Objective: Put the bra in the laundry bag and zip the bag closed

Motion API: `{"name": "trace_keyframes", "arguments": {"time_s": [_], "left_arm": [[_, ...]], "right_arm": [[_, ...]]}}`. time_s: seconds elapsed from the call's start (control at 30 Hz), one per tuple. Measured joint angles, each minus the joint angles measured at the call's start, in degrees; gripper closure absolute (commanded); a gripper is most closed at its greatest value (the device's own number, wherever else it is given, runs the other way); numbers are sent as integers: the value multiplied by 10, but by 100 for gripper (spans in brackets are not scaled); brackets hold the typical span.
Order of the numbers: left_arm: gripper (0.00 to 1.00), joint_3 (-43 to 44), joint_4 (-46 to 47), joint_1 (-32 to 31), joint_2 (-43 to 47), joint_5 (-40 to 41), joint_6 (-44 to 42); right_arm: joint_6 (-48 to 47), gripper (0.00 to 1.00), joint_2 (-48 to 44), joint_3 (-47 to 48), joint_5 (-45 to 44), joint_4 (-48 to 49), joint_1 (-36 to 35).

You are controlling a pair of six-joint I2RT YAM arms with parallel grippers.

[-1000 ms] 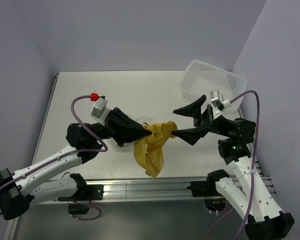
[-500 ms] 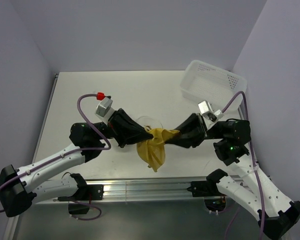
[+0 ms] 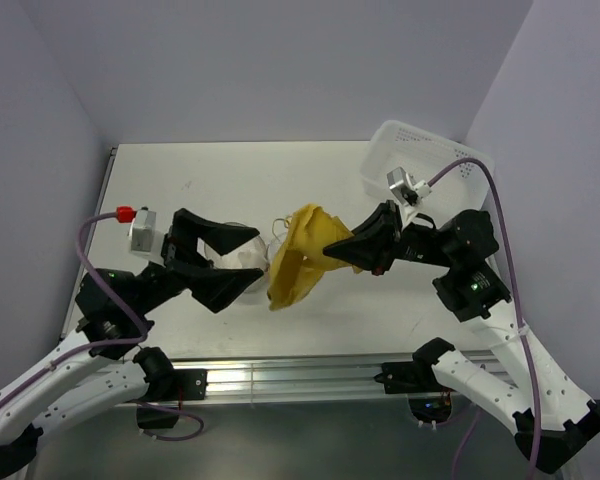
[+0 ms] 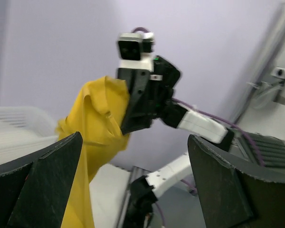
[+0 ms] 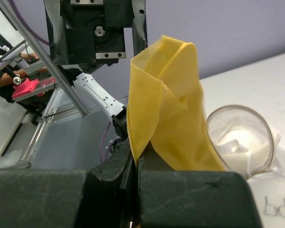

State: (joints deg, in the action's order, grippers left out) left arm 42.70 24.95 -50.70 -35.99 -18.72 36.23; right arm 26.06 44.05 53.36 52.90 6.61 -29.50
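Note:
The mustard-yellow bra (image 3: 298,258) hangs from my right gripper (image 3: 332,247), which is shut on its edge and holds it up above the table. It also shows in the right wrist view (image 5: 173,118) and the left wrist view (image 4: 92,137). The round cream-white mesh laundry bag (image 3: 248,262) lies on the table just left of the bra, its mouth open in the right wrist view (image 5: 237,140). My left gripper (image 3: 242,262) is open and empty, its jaws wide apart over the bag, left of the bra.
A white perforated plastic basket (image 3: 425,160) stands at the back right of the table, behind my right arm. The table's near edge with its metal rail (image 3: 290,375) runs below both arms.
My left gripper has let go of the bra, opened and drawn back to the left. My right gripper has lifted the bra up and away from the near edge.

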Motion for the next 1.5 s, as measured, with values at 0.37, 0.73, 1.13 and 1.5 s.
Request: {"name": "trace_keyframes", "arguments": {"time_s": [0.37,0.73,1.13,1.5], "left_arm": [[1,-27,-185,-8,-5,143,-67],[1,-69,-157,-61,-26,168,-117],[1,-106,-153,-129,-18,266,-183],[3,-123,-129,-133,-3,299,-209]], "right_arm": [[-17,100,45,80,-73,-189,-21],[-11,100,39,80,-50,-212,-26],[38,100,72,90,49,-150,-26],[69,100,81,90,99,-113,-28]]}}
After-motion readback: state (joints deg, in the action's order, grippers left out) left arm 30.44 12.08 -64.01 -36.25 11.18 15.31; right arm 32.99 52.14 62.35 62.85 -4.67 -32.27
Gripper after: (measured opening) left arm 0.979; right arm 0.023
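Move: The yellow bra hangs from the shut right fingers, its middle about 6 cm left of that hand, 1 cm ahead and 5 cm below. From the open left hand the bra lies roughly 9 cm right, 3 cm ahead and 10 cm below. The open laundry bag stands about 15 cm ahead of the right hand, 21 cm left and 34 cm below; its round lid lies about 17 cm ahead of that hand, 7 cm left and 40 cm below. Down and somewhat forward, the left hand sinks about 16 cm to the hanging bra, rolling its left side up and turning counter-clockwise some 20 degrees, its fingers staying wide open beside the cloth. The right hand keeps its pinch on the bra, dips slightly forward and down, then draws back about 4 cm while rising again, its wrist tilting and turning about 15 degrees. ##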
